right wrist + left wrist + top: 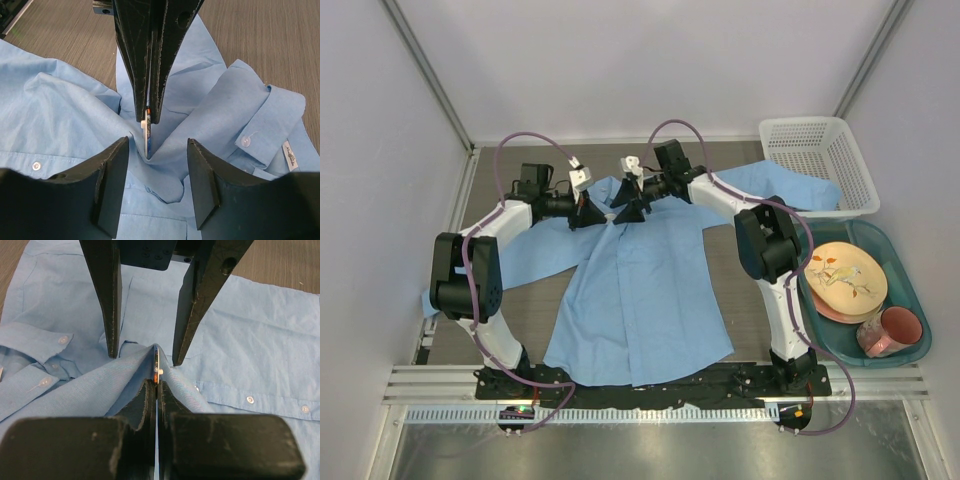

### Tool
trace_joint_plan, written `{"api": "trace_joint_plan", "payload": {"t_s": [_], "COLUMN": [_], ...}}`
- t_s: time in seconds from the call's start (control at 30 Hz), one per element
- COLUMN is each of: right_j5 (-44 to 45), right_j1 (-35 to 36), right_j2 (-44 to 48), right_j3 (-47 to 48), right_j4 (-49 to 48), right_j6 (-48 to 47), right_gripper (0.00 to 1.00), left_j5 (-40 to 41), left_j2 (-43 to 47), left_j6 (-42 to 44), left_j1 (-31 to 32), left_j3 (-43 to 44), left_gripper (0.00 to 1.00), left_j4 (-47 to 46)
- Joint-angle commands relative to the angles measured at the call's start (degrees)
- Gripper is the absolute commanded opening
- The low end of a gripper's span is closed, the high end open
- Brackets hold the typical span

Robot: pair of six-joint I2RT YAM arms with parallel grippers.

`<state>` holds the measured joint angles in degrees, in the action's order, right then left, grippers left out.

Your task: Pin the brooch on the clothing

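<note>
The light blue shirt lies flat on the table with its collar at the far end. My left gripper and right gripper meet at the collar. In the left wrist view my left gripper is shut on the brooch, seen edge-on with an orange spot, and shirt fabric rises on both sides. In the right wrist view the brooch hangs from the left gripper's shut fingers and presses into a fabric fold. My right gripper is open and straddles that fold.
A white mesh basket stands at the back right. A teal tray at the right holds a plate and a pink mug. The shirt's right sleeve reaches toward the basket.
</note>
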<state>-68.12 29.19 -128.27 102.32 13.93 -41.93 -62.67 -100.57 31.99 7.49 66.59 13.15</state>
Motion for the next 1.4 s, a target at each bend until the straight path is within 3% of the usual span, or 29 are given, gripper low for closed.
{"api": "trace_joint_plan", "payload": {"t_s": [0.0, 0.1, 0.33, 1.03, 1.17, 1.37], "right_j5": [-1.4, -1.2, -1.1, 3.2, 3.8, 4.8], "right_j1": [0.7, 0.8, 0.9, 1.1, 0.6, 0.3], "right_j2": [2.4, 2.1, 1.0, -0.6, -0.8, -0.9], "right_j3": [1.7, 1.9, 3.7, 4.4, 4.4, 4.4], "right_j4": [0.7, 1.1, 2.3, 4.7, 5.5, 6.3], "right_j6": [-1.7, -1.7, -1.7, -3.9, -5.1, -6.1], "right_gripper": [0.55, 0.54, 0.4, 0.32, 0.22, 0.13], "left_j5": [-2.9, -2.9, -3.2, -3.0, -3.2, -3.5], "left_j2": [-0.1, 0.1, 0.6, 0.7, 0.9, 1.2], "left_j6": [0.9, 0.9, 1.3, 1.0, 1.1, 1.1], "left_j1": [0.4, 0.4, 0.6, 1.3, 1.3, 1.3], "left_j3": [2.3, 2.2, 1.9, 2.7, 2.6, 2.6], "left_gripper": [0.0, 0.0, 0.0, 0.0, 0.0, 0.0], "left_j4": [-0.3, -0.3, -0.3, -0.1, 0.0, 0.0]}}
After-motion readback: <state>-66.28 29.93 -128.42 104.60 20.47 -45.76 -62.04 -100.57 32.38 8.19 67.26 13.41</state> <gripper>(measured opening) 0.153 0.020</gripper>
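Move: The brooch, edge-on and still pinched in the left fingertips, lies roughly 1 cm to the left of the right hand's point and 1 cm back, about level with it, between its open fingers; from the left hand's point it is about 1 cm to the right, straight ahead 0. The raised shirt fold meets the brooch about 1 cm below and 1 cm left of the right hand, 1 cm back. The collar lies some 7 cm ahead of the right hand, 3 cm left and 7 cm below. The left hand stays almost in place and keeps its pinch on the brooch, while the right hand, already around it with fingers about half open, eases back only about 0.5 cm to centre on the edge-on brooch. The right fingers then close in stages to a narrow gap, one tip on either side of the brooch's free part by the raised fold, with the wrist turning hardly at all and the shutting quickest at the end. ##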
